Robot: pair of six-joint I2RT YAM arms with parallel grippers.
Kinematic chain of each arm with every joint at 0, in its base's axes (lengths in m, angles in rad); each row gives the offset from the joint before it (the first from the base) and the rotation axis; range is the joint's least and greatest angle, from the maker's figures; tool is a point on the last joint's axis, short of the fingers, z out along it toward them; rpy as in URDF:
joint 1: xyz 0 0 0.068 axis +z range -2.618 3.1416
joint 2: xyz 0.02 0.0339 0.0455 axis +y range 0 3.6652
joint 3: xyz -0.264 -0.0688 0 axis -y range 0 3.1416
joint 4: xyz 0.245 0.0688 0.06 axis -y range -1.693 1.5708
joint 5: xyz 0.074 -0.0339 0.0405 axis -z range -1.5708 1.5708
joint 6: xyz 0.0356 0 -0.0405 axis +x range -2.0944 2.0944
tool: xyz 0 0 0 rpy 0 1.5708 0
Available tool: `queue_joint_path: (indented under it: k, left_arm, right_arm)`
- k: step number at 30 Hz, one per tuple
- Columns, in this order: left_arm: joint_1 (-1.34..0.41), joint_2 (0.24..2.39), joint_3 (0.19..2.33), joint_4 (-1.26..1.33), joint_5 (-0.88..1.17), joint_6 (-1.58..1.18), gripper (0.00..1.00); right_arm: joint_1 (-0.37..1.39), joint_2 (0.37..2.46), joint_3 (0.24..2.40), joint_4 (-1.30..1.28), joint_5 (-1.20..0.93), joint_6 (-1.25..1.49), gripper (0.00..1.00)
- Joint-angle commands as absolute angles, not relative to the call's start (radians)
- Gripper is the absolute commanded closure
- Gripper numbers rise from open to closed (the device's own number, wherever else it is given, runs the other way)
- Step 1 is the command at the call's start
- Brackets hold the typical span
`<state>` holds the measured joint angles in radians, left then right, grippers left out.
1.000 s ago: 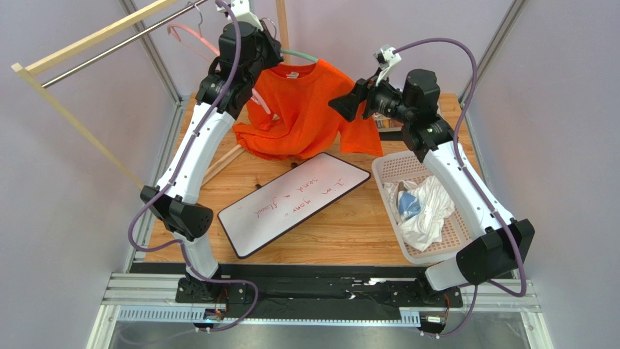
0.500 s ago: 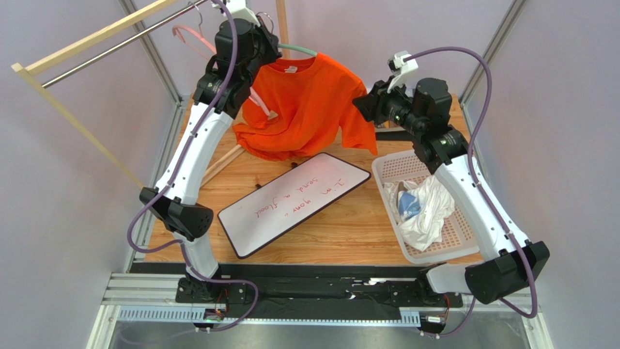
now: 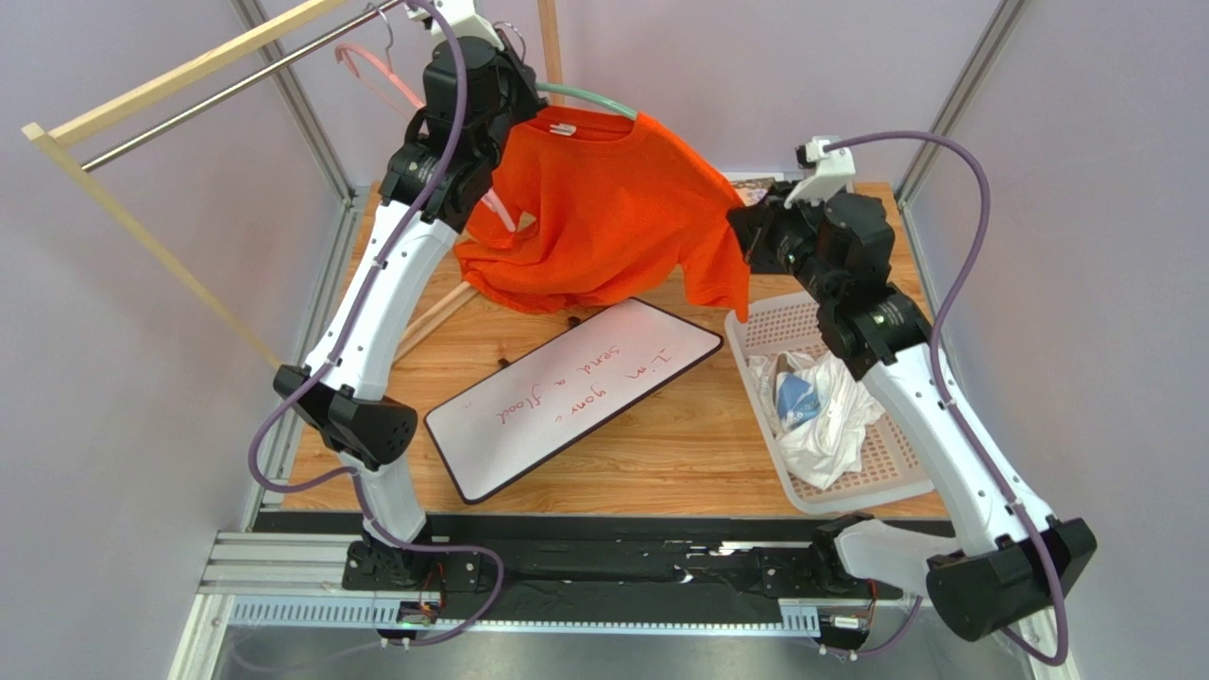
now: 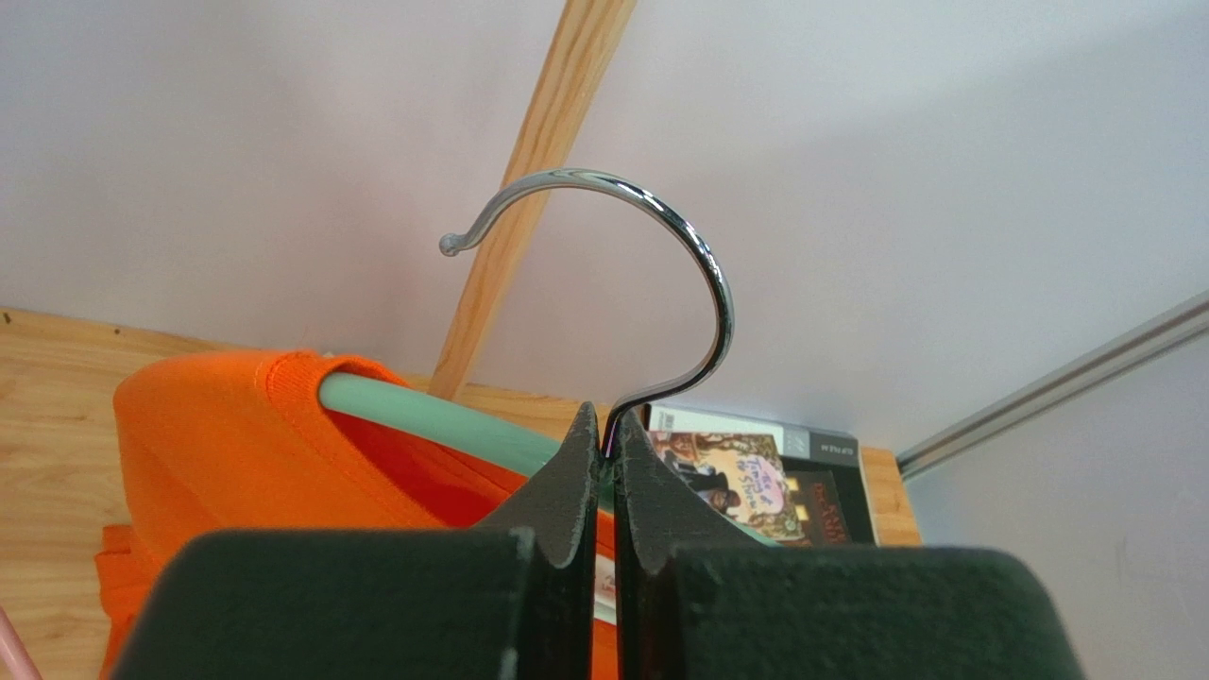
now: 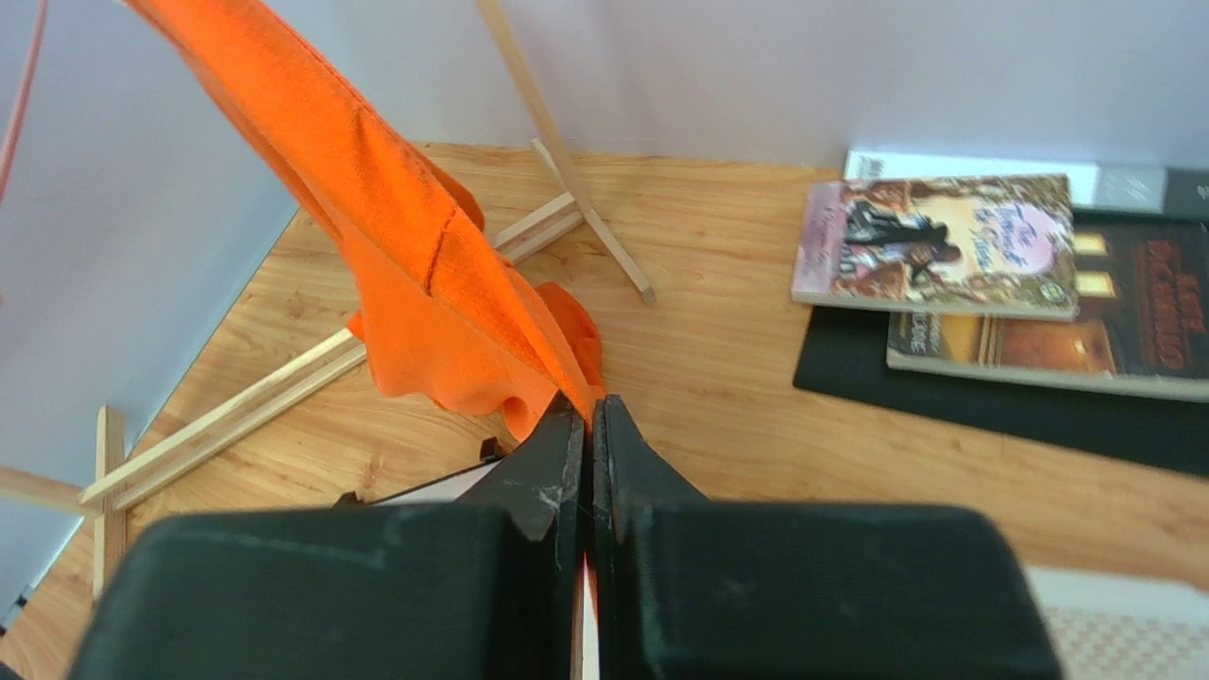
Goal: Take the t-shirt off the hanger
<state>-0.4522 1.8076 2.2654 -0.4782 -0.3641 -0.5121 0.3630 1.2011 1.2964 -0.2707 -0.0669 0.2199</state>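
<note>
An orange t-shirt (image 3: 610, 213) hangs on a mint-green hanger (image 3: 589, 99) with a chrome hook (image 4: 667, 241), held up above the back of the table. My left gripper (image 4: 606, 425) is shut on the base of the hook, and the green bar (image 4: 426, 422) runs through the orange collar (image 4: 227, 425). My right gripper (image 5: 586, 411) is shut on the shirt's right edge (image 5: 426, 284) and holds it stretched out to the right; in the top view it sits at the sleeve (image 3: 738, 248).
A whiteboard (image 3: 568, 390) with red writing lies mid-table. A white basket (image 3: 894, 468) of clothes stands at the right. Books (image 5: 994, 269) lie at the back right. A wooden rack (image 3: 170, 85) with a pink hanger (image 3: 372, 71) stands at the left.
My right gripper has moved right with the shirt's edge, stretching the fabric sideways. My left gripper has risen slightly with the hanger.
</note>
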Motion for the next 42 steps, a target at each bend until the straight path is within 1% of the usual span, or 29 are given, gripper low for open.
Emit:
queue_joint_path:
  k: [1,5,9,12,15,16,17,18,19,20,21,22,24,25,27,29,32,35,42]
  left_arm:
    - [-0.445,1.776,2.276,-0.338,-0.491,-0.557,1.00]
    - [-0.442,1.776,2.276,-0.331,-0.520,-0.566,1.00]
    - [-0.423,1.775,2.272,-0.345,-0.526,-0.612,1.00]
    - [-0.417,1.775,2.275,-0.345,-0.485,-0.612,1.00]
    - [-0.419,1.775,2.270,-0.353,-0.420,-0.603,1.00]
    - [-0.420,1.772,2.269,-0.353,-0.382,-0.592,1.00]
    - [-0.425,1.764,2.266,-0.359,-0.371,-0.568,1.00]
    - [-0.426,1.760,2.255,-0.364,-0.368,-0.557,1.00]
    - [-0.429,1.750,2.244,-0.367,-0.367,-0.549,1.00]
    - [-0.433,1.731,2.229,-0.364,-0.364,-0.543,1.00]
    - [-0.434,1.723,2.205,-0.362,-0.350,-0.543,1.00]
    - [-0.434,1.714,2.192,-0.357,-0.338,-0.543,1.00]
    - [-0.437,1.700,2.168,-0.351,-0.315,-0.537,1.00]
    - [-0.439,1.698,2.160,-0.354,-0.308,-0.537,1.00]
    - [-0.446,1.687,2.143,-0.354,-0.296,-0.543,1.00]
    - [-0.457,1.683,2.131,-0.356,-0.284,-0.542,1.00]
    - [-0.466,1.681,2.134,-0.360,-0.269,-0.545,1.00]
    - [-0.482,1.684,2.137,-0.360,-0.241,-0.542,1.00]
    - [-0.491,1.690,2.132,-0.356,-0.143,-0.535,1.00]
  right_arm:
    - [0.353,1.080,1.204,-0.256,0.141,0.348,1.00]
    - [0.347,0.971,1.112,-0.262,0.236,0.370,1.00]
    - [0.315,0.890,1.059,-0.348,0.317,0.394,1.00]
    - [0.270,0.896,1.046,-0.341,0.227,0.359,1.00]
    - [0.264,0.985,1.116,-0.298,-0.076,0.246,1.00]
    - [0.265,1.061,1.208,-0.319,-0.206,0.233,0.93]
    - [0.265,1.098,1.277,-0.349,-0.262,0.219,0.84]
    - [0.265,1.142,1.343,-0.429,-0.352,0.186,0.71]
    - [0.265,1.207,1.480,-0.472,-0.379,0.181,0.50]
    - [0.267,1.236,1.530,-0.520,-0.403,0.183,0.44]
    - [0.268,1.250,1.561,-0.520,-0.469,0.180,0.34]
    - [0.271,1.259,1.587,-0.505,-0.494,0.181,0.28]
    - [0.282,1.262,1.611,-0.436,-0.480,0.189,0.17]
    - [0.296,1.264,1.609,-0.405,-0.479,0.187,0.08]
    - [0.311,1.304,1.643,-0.356,-0.506,0.181,0.05]
    - [0.325,1.380,1.731,-0.383,-0.518,0.176,0.05]
    - [0.353,1.445,1.793,-0.411,-0.515,0.144,0.05]
    - [0.383,1.491,1.835,-0.413,-0.456,0.086,0.04]
    - [0.396,1.528,1.833,-0.417,-0.315,-0.087,0.02]
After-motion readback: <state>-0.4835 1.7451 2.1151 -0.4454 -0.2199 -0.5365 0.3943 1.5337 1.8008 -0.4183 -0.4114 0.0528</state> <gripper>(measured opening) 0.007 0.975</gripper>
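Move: My right hand already pinches the right sleeve of the orange t-shirt. The collar's right edge on the green hanger lies about 10 cm ahead of that hand, 13 cm to its left and 9 cm above; the books lie roughly 7 cm ahead, 8 cm right and 33 cm below. From my left hand, which holds the hanger's neck, that collar edge is some 11 cm right, 1 cm back and 5 cm lower; the pink hanger is about 13 cm left, 3 cm back, 8 cm lower. I drag the pinched sleeve some 9 cm to the right and back with my right hand, turning clockwise, then open wide, let go and swing back left and well up, before coming forward and down towards the collar's right edge. My left hand keeps hold of the hanger's neck, drifts slightly left, then shifts about 7 cm right, a little back and down, turning clockwise. ##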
